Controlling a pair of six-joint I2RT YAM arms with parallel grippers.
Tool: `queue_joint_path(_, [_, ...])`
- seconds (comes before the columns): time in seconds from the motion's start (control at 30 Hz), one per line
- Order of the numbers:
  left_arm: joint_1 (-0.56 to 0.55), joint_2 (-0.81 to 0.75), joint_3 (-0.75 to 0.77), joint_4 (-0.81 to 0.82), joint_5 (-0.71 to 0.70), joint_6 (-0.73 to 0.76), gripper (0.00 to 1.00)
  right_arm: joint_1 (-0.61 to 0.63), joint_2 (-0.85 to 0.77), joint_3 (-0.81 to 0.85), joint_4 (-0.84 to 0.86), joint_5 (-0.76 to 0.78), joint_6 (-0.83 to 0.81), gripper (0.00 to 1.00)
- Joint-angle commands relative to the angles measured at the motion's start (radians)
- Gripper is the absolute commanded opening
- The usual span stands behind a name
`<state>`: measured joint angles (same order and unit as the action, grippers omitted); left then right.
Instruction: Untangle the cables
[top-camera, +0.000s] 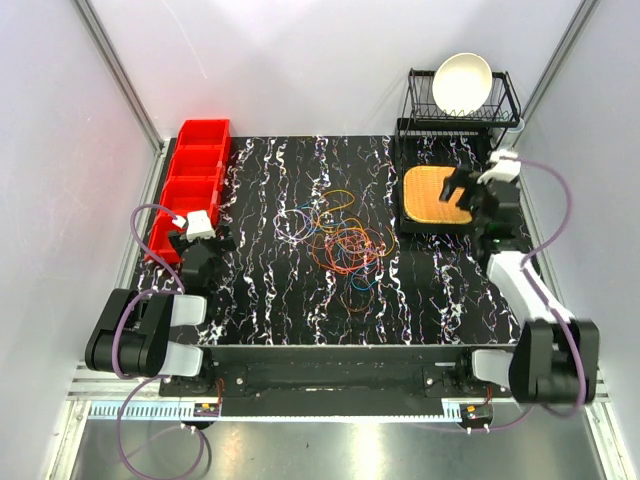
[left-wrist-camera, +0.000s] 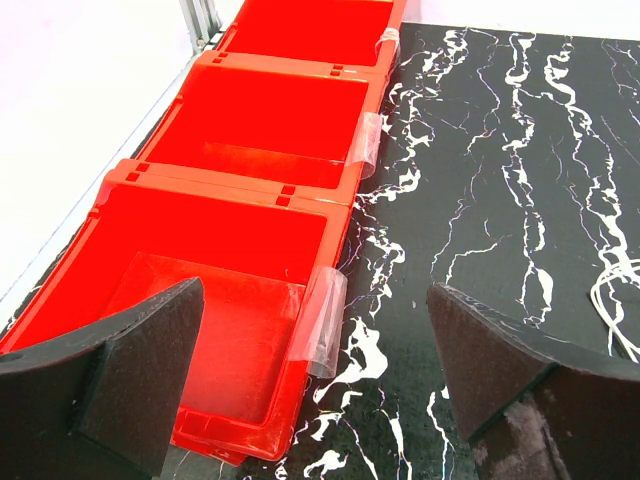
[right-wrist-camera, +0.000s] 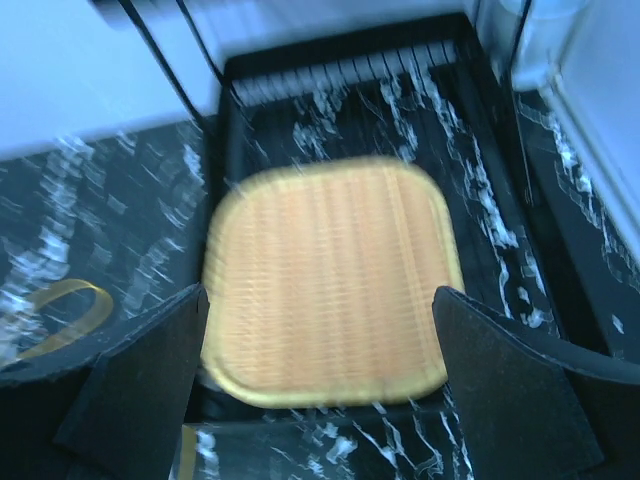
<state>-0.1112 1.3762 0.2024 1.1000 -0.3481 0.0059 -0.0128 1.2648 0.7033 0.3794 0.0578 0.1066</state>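
The cables (top-camera: 340, 235) lie as a loose tangle of orange, yellow, purple and blue loops in the middle of the black marbled table (top-camera: 270, 290). My left gripper (top-camera: 205, 240) hovers at the table's left side, well clear of the tangle. In its wrist view the left gripper (left-wrist-camera: 314, 305) stands open and empty above the bin's edge, with a pale cable loop (left-wrist-camera: 622, 300) at the right border. My right gripper (top-camera: 458, 190) is at the back right, open and empty over the woven mat. The right gripper (right-wrist-camera: 320, 300) frames the mat, and a yellow cable (right-wrist-camera: 60, 310) shows at the left.
A row of red bins (top-camera: 195, 175) lines the left edge; the bins (left-wrist-camera: 250, 230) are empty, with clear tape on their sides. A woven yellow mat (top-camera: 437, 195) sits at the back right. Behind it stands a black dish rack (top-camera: 505, 105) holding a white bowl (top-camera: 462, 82).
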Motion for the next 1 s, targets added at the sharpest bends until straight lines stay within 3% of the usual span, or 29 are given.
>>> queue_joint_path(0.0, [0.005,0.001,0.000,0.067,0.008,-0.003,0.99,0.042,-0.122,0.128,-0.371,-0.151,0.140,1.00])
queue_joint_path(0.07, [0.001,-0.047,-0.015,0.083,0.032,0.019,0.99,0.043,-0.169,0.150,-0.419,-0.241,0.172,1.00])
queue_joint_path(0.1, [-0.004,-0.081,-0.020,0.078,0.015,0.026,0.99,0.043,-0.186,0.154,-0.421,-0.359,0.215,1.00])
queue_joint_path(0.17, [-0.046,-0.246,0.018,-0.137,-0.017,0.048,0.99,0.043,-0.226,0.153,-0.342,-0.557,0.229,1.00])
queue_joint_path(0.2, [-0.060,-0.306,0.102,-0.244,-0.072,0.014,0.99,0.042,-0.235,0.125,-0.273,-0.626,0.389,1.00])
queue_joint_path(0.27, [-0.071,-0.473,0.246,-0.716,-0.118,-0.213,0.99,0.040,-0.229,0.015,-0.109,-0.653,0.598,1.00])
queue_joint_path(0.3, [-0.070,-0.511,0.419,-0.918,-0.111,-0.293,0.99,0.040,-0.216,0.001,-0.074,-0.689,0.693,1.00])
queue_joint_path(0.33, [-0.070,-0.537,0.467,-1.126,-0.136,-0.364,0.99,0.043,-0.196,0.005,-0.063,-0.717,0.715,1.00])
queue_joint_path(0.37, [-0.070,-0.578,0.506,-1.213,-0.159,-0.552,0.99,0.048,-0.164,0.019,-0.089,-0.737,0.728,1.00])
queue_joint_path(0.43, [-0.064,-0.608,0.578,-1.435,-0.219,-0.747,0.99,0.092,-0.162,0.080,-0.185,-0.713,0.659,1.00])
queue_joint_path(0.53, [-0.039,-0.615,0.659,-1.483,-0.008,-0.637,0.99,0.151,-0.215,0.154,-0.410,-0.541,0.533,1.00])
queue_joint_path(0.7, [-0.041,-0.427,0.831,-1.726,0.093,-0.618,0.99,0.200,-0.173,0.217,-0.573,-0.500,0.490,1.00])
queue_joint_path(0.87, [-0.116,-0.375,0.731,-1.583,0.237,-0.568,0.99,0.240,-0.121,0.196,-0.573,-0.474,0.521,1.00])
queue_joint_path(0.97, [-0.227,-0.261,0.761,-1.546,0.212,-0.509,0.99,0.260,-0.088,0.203,-0.563,-0.469,0.518,1.00])
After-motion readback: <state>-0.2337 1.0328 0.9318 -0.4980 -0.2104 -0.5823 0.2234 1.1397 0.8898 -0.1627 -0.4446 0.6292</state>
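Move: The cable tangle lies some 28 cm to the right hand's left, about 2 cm nearer the base and 20 cm below it. The orange board is around 15 cm ahead of that hand and 1 cm left; the white cable loop is roughly 44 cm left and 5 cm ahead. From the left hand the tangle is about 35 cm right, 4 cm ahead and 11 cm below, the loop 19 cm right and 11 cm ahead, the nearest red bin 14 cm left and 10 cm ahead. The tangled cables draw both open grippers in: the right hand swings about 18 cm left and 10 cm back from in front of the orange board, first rising, then sinking, while it turns counter-clockwise, rolls left side up and tips down. The left hand lifts some 24 cm, drops back over half of that while moving right, and rolls and tips down. Neither touches anything. ##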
